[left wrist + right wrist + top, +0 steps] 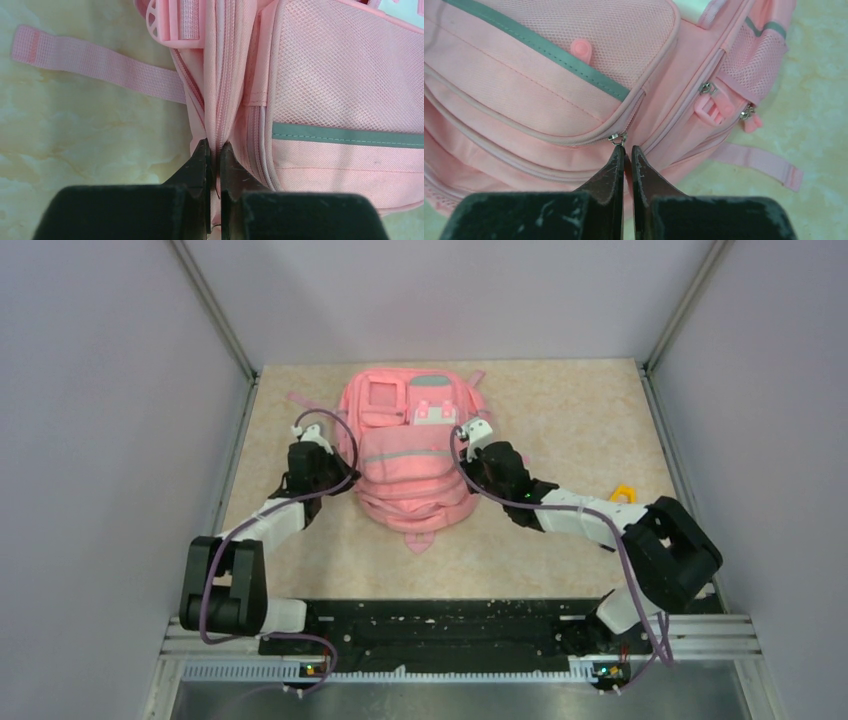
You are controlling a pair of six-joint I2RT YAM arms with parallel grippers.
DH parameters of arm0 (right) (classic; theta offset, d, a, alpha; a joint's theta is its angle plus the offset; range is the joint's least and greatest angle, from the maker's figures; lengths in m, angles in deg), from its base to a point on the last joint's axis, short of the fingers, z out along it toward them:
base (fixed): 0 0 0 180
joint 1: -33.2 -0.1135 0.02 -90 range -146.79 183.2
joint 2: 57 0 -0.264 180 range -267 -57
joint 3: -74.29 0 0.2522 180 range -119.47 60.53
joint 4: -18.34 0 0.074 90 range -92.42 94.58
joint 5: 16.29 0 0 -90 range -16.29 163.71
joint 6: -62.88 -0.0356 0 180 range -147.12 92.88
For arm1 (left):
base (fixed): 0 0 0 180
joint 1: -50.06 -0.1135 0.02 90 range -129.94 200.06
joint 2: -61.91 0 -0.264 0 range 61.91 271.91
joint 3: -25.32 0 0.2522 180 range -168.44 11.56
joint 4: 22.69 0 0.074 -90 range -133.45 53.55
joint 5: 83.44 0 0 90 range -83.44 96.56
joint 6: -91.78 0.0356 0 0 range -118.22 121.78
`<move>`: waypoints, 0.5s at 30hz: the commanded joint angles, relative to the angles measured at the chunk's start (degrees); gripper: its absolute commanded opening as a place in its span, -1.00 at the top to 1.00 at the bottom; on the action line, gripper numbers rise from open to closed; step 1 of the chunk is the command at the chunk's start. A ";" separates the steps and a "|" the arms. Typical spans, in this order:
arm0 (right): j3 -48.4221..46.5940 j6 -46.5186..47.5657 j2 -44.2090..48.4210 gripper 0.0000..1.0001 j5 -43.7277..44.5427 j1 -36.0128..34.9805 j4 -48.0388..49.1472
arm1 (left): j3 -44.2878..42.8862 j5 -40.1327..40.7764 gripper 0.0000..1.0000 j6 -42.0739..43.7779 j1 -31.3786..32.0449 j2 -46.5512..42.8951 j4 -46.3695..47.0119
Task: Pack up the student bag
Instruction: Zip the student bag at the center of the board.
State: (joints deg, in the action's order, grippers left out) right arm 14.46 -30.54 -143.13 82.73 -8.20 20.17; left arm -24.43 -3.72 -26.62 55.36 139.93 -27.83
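The student bag (410, 455), a large pink backpack with a grey stripe, lies front up in the middle of the table. My left gripper (348, 468) is at its left side. In the left wrist view this gripper (215, 145) is shut on a raised fold of the bag's zip seam (222, 100). My right gripper (468, 472) is at the bag's right side. In the right wrist view it (628, 149) is shut on the pull tab of the front pocket's zip slider (618, 137). Only a sliver of the tab shows between the jaws.
A small yellow object (622, 494) lies on the table at the right, partly behind my right arm. Loose pink webbing straps trail from the bag on the left (100, 65) and right (764, 162). Metal frame posts and grey walls bound the table.
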 commanded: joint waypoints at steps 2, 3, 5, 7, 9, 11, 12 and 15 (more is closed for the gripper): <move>-4.55 11.21 -4.19 1.00 13.19 4.05 -0.44 | -1.70 13.53 1.00 6.28 -6.96 -0.01 4.15; -5.15 12.15 -4.95 1.00 13.26 4.32 0.45 | -1.77 13.35 1.00 6.44 -7.09 0.12 4.05; -6.38 14.16 -6.51 1.00 12.83 4.72 1.75 | -2.53 12.47 1.00 6.75 -7.24 0.62 3.22; -7.75 16.31 -8.12 1.00 12.62 4.99 2.86 | -2.89 11.97 1.00 6.78 -7.37 1.02 2.89; -9.06 18.03 -9.61 1.00 12.60 5.27 4.00 | -2.97 12.07 1.00 6.93 -7.49 1.23 2.89; -9.71 19.36 -10.95 1.00 12.43 5.58 5.74 | -3.10 12.14 1.00 7.08 -7.53 1.26 2.57; -9.84 19.98 -11.43 1.00 12.02 5.82 6.73 | -3.19 12.19 1.00 7.24 -7.60 1.19 2.29; -10.80 22.02 -11.92 1.00 8.84 6.03 7.03 | -4.52 13.05 1.00 7.40 -7.70 1.21 -0.54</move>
State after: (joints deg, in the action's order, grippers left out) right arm 6.09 -15.35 -154.15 82.95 -7.48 26.31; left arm -25.85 -4.07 -24.50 51.69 141.28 -27.54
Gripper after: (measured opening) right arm 0.017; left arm 0.046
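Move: My right fingers already pinch the front pocket's zip pull, its metal slider about 1 cm ahead; the zip's end lies some 4 cm ahead and 1 cm left. The pink side buckle is about 6 cm ahead, 3 cm right and slightly lower; the white tag is some 13 cm ahead and 6 cm left. From my left hand, already gripping the bag's left edge, the zip's end is about 6 cm ahead and 24 cm right. I keep the pull pinched in my right hand and draw it about 5 cm forward and 2 cm left, tipping the fingers up and rolling the hand's left side down, some 15 degrees in all. My left hand keeps its grip on the bag's edge and eases about 2.5 cm left and 1 cm forward. ##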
